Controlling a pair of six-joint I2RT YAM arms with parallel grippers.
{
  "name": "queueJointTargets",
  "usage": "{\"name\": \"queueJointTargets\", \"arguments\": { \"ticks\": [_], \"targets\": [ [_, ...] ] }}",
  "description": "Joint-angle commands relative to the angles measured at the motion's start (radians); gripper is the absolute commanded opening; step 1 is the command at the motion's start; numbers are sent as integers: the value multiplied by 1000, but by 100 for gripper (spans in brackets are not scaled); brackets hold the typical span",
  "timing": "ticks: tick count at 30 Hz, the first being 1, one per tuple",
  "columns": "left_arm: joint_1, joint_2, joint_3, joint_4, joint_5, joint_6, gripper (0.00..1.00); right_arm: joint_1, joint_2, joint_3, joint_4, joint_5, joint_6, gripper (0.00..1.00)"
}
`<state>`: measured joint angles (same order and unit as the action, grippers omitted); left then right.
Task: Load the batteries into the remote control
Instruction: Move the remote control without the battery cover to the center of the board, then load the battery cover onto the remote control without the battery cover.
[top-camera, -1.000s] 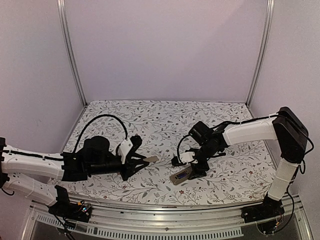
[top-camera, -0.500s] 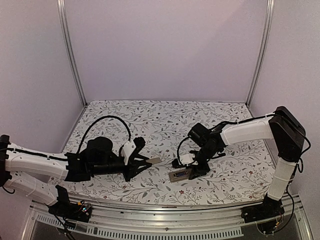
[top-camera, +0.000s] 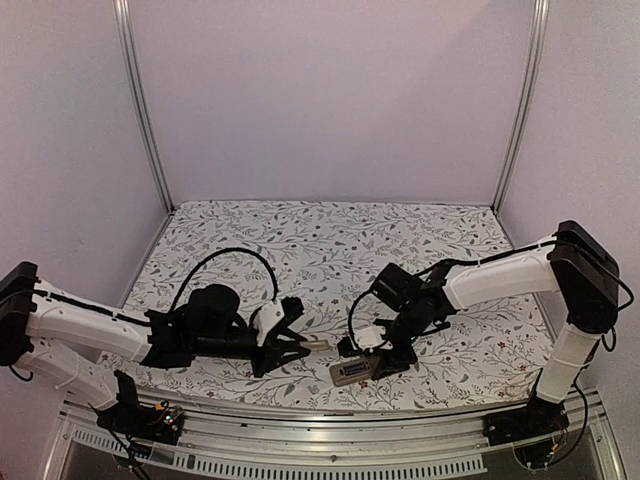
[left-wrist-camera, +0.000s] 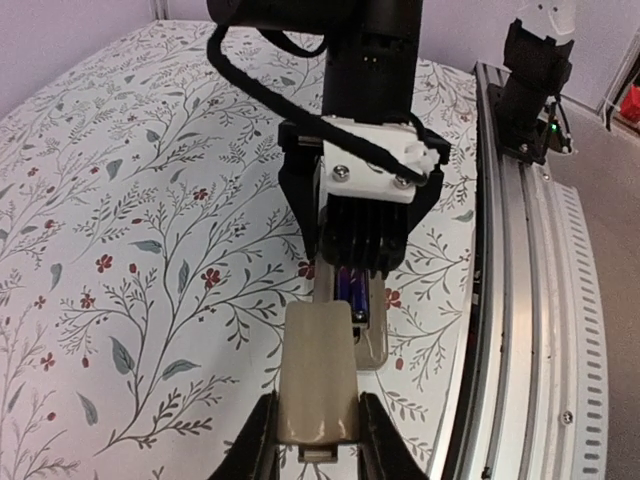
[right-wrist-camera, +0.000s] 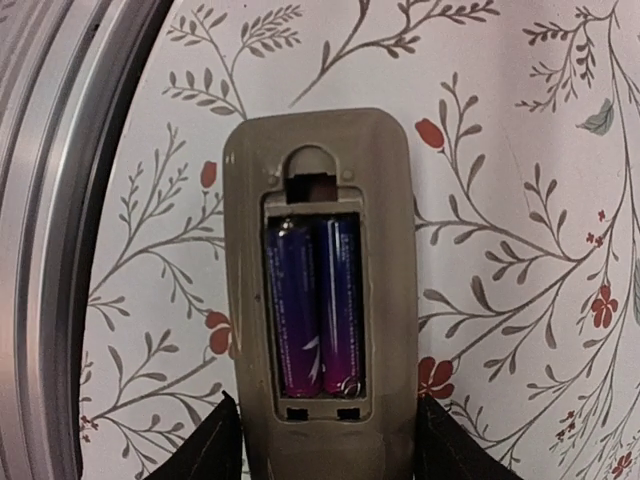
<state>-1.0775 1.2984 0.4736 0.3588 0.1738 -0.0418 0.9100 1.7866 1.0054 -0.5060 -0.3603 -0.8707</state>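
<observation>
The remote control (right-wrist-camera: 320, 200) lies back-up, grey-tan, with its battery bay open. Two purple-blue batteries (right-wrist-camera: 300, 310) sit side by side in the bay. My right gripper (right-wrist-camera: 325, 455) is opening around the remote's near end, one finger on each long side. In the top view the remote (top-camera: 353, 372) is near the table's front edge, with the right gripper (top-camera: 385, 357) over it. My left gripper (left-wrist-camera: 315, 440) is shut on the tan battery cover (left-wrist-camera: 318, 375) and holds it just short of the remote (left-wrist-camera: 372, 345). The left gripper (top-camera: 300, 344) is just left of the remote.
A floral cloth (top-camera: 320, 250) covers the table. A metal rail (top-camera: 330, 445) runs along the near edge, close to the remote; it also shows in the left wrist view (left-wrist-camera: 520, 280) and the right wrist view (right-wrist-camera: 60, 200). Frame posts (top-camera: 140, 110) stand at the back corners.
The right gripper has carried the remote toward the near edge. The left gripper has moved right with the cover, closing the gap to the remote.
</observation>
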Motion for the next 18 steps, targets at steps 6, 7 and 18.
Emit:
{"name": "queueJointTargets", "arguments": {
  "ticks": [6,7,18],
  "targets": [
    [-48,134,24,66,70,60,6,17,-99,-33,99,-25,104,98],
    [-53,147,33,71,75,69,6,16,-109,-37,100,-18,110,99],
    [-117,242,83,153,11,110,6,-104,-644,-372,678,189,554,99]
  ]
}}
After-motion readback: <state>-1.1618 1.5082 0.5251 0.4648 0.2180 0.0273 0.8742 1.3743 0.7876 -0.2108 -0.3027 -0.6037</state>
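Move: The right fingers already straddle the far-right part of the remote control; its middle is about 4 cm left of that hand, 1 cm back, at its height, and the two batteries in the open compartment are some 6 cm left and 1 cm back. The held cover hangs about 13 cm left of that hand, 2 cm back and 9 cm higher. From the left hand, the remote's middle is roughly 12 cm right, 2 cm ahead and 11 cm below. Backwards about 1 cm, then up and a little forward, the right hand opens wide, lets go of the remote control and climbs some 10 cm clear, tilting about 25 degrees, fastest at the end. The left hand keeps its pinch on the cover and comes down and back, then swings right, bringing the cover some 5 cm nearer the remote's left end while turning slightly clockwise. ##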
